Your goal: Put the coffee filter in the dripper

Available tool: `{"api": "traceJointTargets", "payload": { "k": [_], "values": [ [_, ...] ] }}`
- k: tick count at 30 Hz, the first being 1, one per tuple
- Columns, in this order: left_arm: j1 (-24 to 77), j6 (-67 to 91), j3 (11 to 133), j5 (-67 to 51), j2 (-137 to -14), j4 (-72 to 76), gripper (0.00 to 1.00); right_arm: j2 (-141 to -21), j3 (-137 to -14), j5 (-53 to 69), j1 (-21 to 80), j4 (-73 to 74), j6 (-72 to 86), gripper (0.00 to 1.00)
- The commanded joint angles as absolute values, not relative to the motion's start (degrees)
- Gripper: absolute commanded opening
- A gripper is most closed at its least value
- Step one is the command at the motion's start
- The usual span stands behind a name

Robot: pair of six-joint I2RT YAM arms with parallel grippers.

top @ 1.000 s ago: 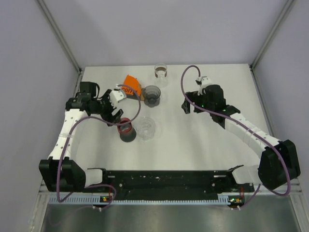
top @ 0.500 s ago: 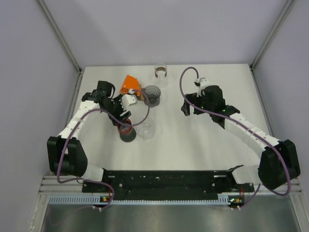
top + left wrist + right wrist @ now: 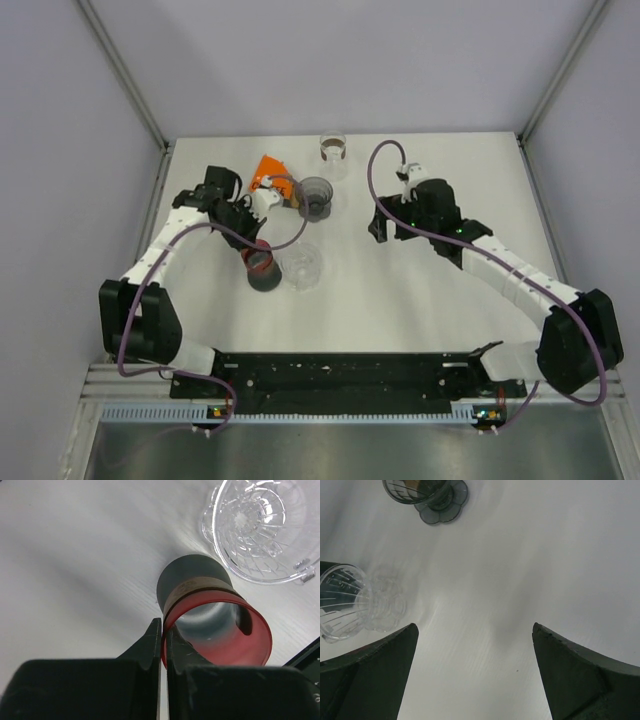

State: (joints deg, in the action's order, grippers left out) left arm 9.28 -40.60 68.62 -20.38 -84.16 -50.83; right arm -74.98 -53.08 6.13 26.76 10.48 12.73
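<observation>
A dark cup with a red rim stands at centre left; my left gripper is above it. In the left wrist view my left gripper is shut on the cup's red rim. A clear glass dripper stands right of the cup and shows in the left wrist view and the right wrist view. A dark grey dripper stands further back. An orange packet lies beside it. No loose filter is plainly visible. My right gripper is open and empty over bare table.
A small glass with brown contents stands at the back middle. The dark grey dripper also shows at the top of the right wrist view. Metal frame posts rise at the back corners.
My left arm swung its wrist toward the back and right, bringing the gripper over the red-rimmed cup. My right gripper shifted slightly left. The cup and drippers stayed put.
</observation>
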Motion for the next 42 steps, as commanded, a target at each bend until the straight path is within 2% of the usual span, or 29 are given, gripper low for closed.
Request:
{"api": "traceJointTargets", "payload": {
  "k": [1, 5, 12, 15, 20, 27, 34, 37, 39, 42],
  "values": [
    [9.4, -22.2, 73.6, -13.9, -80.5, -46.3, 0.0, -72.9, -58.4, 0.4, 32.9, 10.4, 17.3, 0.95],
    [9.3, -6.8, 77.4, -5.5, -79.1, -44.8, 0.0, -74.1, -62.9, -9.4, 40.3, 8.0, 23.0, 0.89],
    [11.0, 12.2, 73.2, -0.6, -73.3, -39.8, 0.0, -83.1, -74.6, -21.2, 53.7, -1.0, 25.3, 0.66],
    [13.0, 17.2, 72.0, 4.7, -71.7, -40.0, 0.0, -89.6, -80.7, -21.8, 56.5, -1.4, 25.0, 0.65],
    [13.3, 23.4, 73.6, 6.1, -71.3, -41.4, 0.0, -99.4, -89.7, -21.0, 58.9, -0.1, 24.9, 0.65],
    [14.0, 25.6, 75.5, 4.9, -72.1, -42.3, 0.0, -106.3, -95.3, -23.2, 59.1, 2.1, 23.3, 0.65],
    [14.4, 26.1, 75.7, 5.8, -72.4, -41.6, 0.0, -115.6, -105.3, -24.3, 59.0, 10.6, 19.3, 0.64],
    [14.4, 26.0, 75.9, 5.4, -72.4, -41.1, 0.0, -117.2, -106.9, -24.5, 59.1, 12.9, 18.2, 0.61],
    [14.4, 26.0, 76.3, 4.2, -72.7, -40.9, 0.0, -118.0, -107.3, -25.1, 58.9, 13.9, 17.1, 0.51],
    [14.4, 25.9, 76.7, 2.4, -73.0, -40.3, 0.0, -117.7, -107.5, -26.1, 58.6, 14.8, 16.2, 0.21]
  ]
}}
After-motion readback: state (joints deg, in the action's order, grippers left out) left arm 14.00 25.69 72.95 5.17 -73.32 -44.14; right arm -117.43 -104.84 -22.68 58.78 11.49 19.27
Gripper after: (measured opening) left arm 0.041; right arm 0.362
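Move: My left hand already pinches the far-left rim of the red-rimmed cup; its middle is about 3 cm back, 3 cm right and 4 cm below my left fingers. From my open right hand the cup lies some 29 cm left, 5 cm back and 8 cm lower. The clear dripper stands roughly 20 cm left and 4 cm back of my right hand, the dark dripper some 16 cm left and 11 cm ahead, both about 9 cm below. I keep the rim pinched in my left hand, lift about 9 cm and slightly forward, and swing that wrist some 60 degrees counter-clockwise, then hold there. My right hand sweeps about 28 cm left, rising high over the clear dripper and dropping again to the cup; its fingers partly narrow on the way and end closing around the rim's right-hand wall. ##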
